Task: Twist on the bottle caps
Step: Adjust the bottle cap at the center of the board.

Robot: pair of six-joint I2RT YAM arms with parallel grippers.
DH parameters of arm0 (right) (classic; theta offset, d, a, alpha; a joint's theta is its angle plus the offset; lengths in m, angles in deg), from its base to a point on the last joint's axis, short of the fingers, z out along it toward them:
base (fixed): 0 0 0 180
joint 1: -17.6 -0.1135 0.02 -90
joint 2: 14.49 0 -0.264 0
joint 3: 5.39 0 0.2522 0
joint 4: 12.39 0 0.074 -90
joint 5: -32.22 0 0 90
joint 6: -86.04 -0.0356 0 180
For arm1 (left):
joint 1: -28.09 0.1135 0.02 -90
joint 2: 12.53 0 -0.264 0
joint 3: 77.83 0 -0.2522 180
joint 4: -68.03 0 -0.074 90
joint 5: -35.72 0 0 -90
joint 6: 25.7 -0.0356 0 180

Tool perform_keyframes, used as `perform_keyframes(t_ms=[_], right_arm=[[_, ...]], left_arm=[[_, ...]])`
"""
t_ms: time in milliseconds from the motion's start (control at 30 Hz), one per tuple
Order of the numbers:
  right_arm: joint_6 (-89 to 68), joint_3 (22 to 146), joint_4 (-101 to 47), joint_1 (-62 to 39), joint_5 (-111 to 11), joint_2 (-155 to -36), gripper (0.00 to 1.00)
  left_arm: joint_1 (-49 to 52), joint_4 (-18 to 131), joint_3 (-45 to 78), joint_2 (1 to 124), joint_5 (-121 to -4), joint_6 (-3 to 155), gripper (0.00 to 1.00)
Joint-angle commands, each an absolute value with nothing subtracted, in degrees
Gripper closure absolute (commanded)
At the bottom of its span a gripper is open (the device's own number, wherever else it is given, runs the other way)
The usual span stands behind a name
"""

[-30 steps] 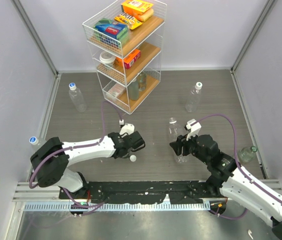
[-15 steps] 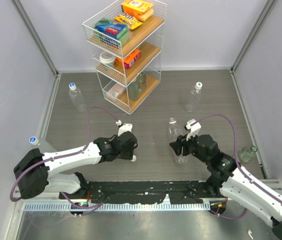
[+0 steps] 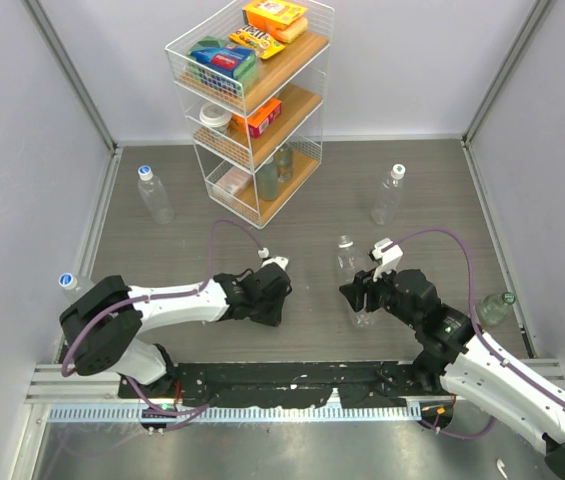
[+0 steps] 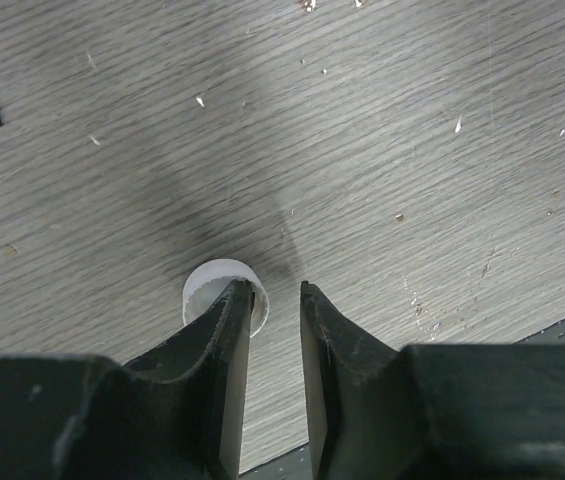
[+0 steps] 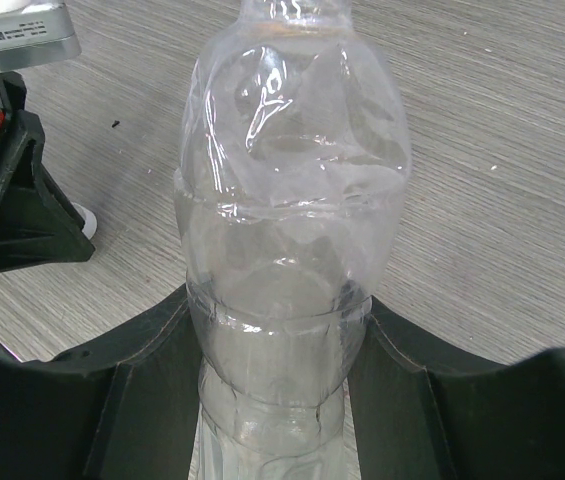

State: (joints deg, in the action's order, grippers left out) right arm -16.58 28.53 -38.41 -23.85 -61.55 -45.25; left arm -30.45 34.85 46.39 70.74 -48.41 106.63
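Observation:
A small white bottle cap (image 4: 214, 289) lies open side up on the grey floor. My left gripper (image 4: 274, 288) (image 3: 268, 301) is low over it, jaws a narrow gap apart with the cap's right rim between them. Its left finger (image 4: 224, 340) covers the cap's middle, and the cap's left side is outside the gap. In the top view the gripper hides the cap. My right gripper (image 5: 280, 298) (image 3: 356, 294) is shut on the lower body of an upright clear bottle (image 5: 292, 180) (image 3: 347, 262), whose neck carries no cap.
A wire rack (image 3: 252, 100) of groceries stands at the back. Capped bottles stand at the back left (image 3: 156, 197) and back right (image 3: 387, 198). Another bottle (image 3: 72, 284) is at the left wall and one (image 3: 495, 308) at the right wall.
My left gripper drew back to the left, then came back right and down over the cap, which now is hidden in the top view. The right arm and its bottle have not moved.

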Motion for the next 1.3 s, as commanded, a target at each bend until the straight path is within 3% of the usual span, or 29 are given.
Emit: perform_keyframes(t_ms=[0, 133, 300, 600, 1033, 1267], right_arm=[[-16.17, 30.78, -36.18, -23.88, -61.38, -45.34, 0.73], [-16.26, 30.78, -36.18, -23.97, -61.38, -45.42, 0.73], [-16.26, 30.78, -36.26, -23.88, -61.47, -45.25, 0.73], [-16.35, 30.61, -36.35, -23.97, -62.87, -44.28, 0.73], [-16.35, 30.7, -36.7, -23.97, -62.61, -44.11, 0.73], [-16.35, 30.69, -36.79, -23.97, -62.52, -44.46, 0.74]], left_arm=[[-30.88, 36.35, 43.67, 72.46, -50.06, 105.35, 0.73], [-31.15, 35.29, 43.41, 72.64, -48.57, 105.61, 1.0], [-31.06, 39.13, 44.28, 70.01, -51.54, 105.17, 1.0], [-29.66, 58.21, 44.2, 73.77, -72.1, 109.55, 1.0], [-22.01, 71.66, 50.7, 80.1, -83.71, 116.94, 1.0], [-17.53, 71.94, 52.98, 82.48, -86.8, 115.72, 1.0]])
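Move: The white cap lies hollow side up right at the left fingertips, about 1 cm to the left of the hand point, level with it fore and aft, and 1 cm below. The bottle gripped by the right hand has its middle some 20 cm to the left hand's right, 5 cm farther out and 7 cm higher; the board's near edge is about 8 cm back and 2 cm below. From the right hand the cap lies roughly 21 cm left, 4 cm back and 10 cm down. Closing first, almost on the spot, the left fingers pinch the cap by its rim, then swing it up about 4 cm and some 9 cm to the right before dipping again and easing slightly back left. On the way the wrist tilts roughly 35 degrees, turning the fingers from downward to slant out to the right and a little back. The right hand stays still, keeping its hold on the bottle. ##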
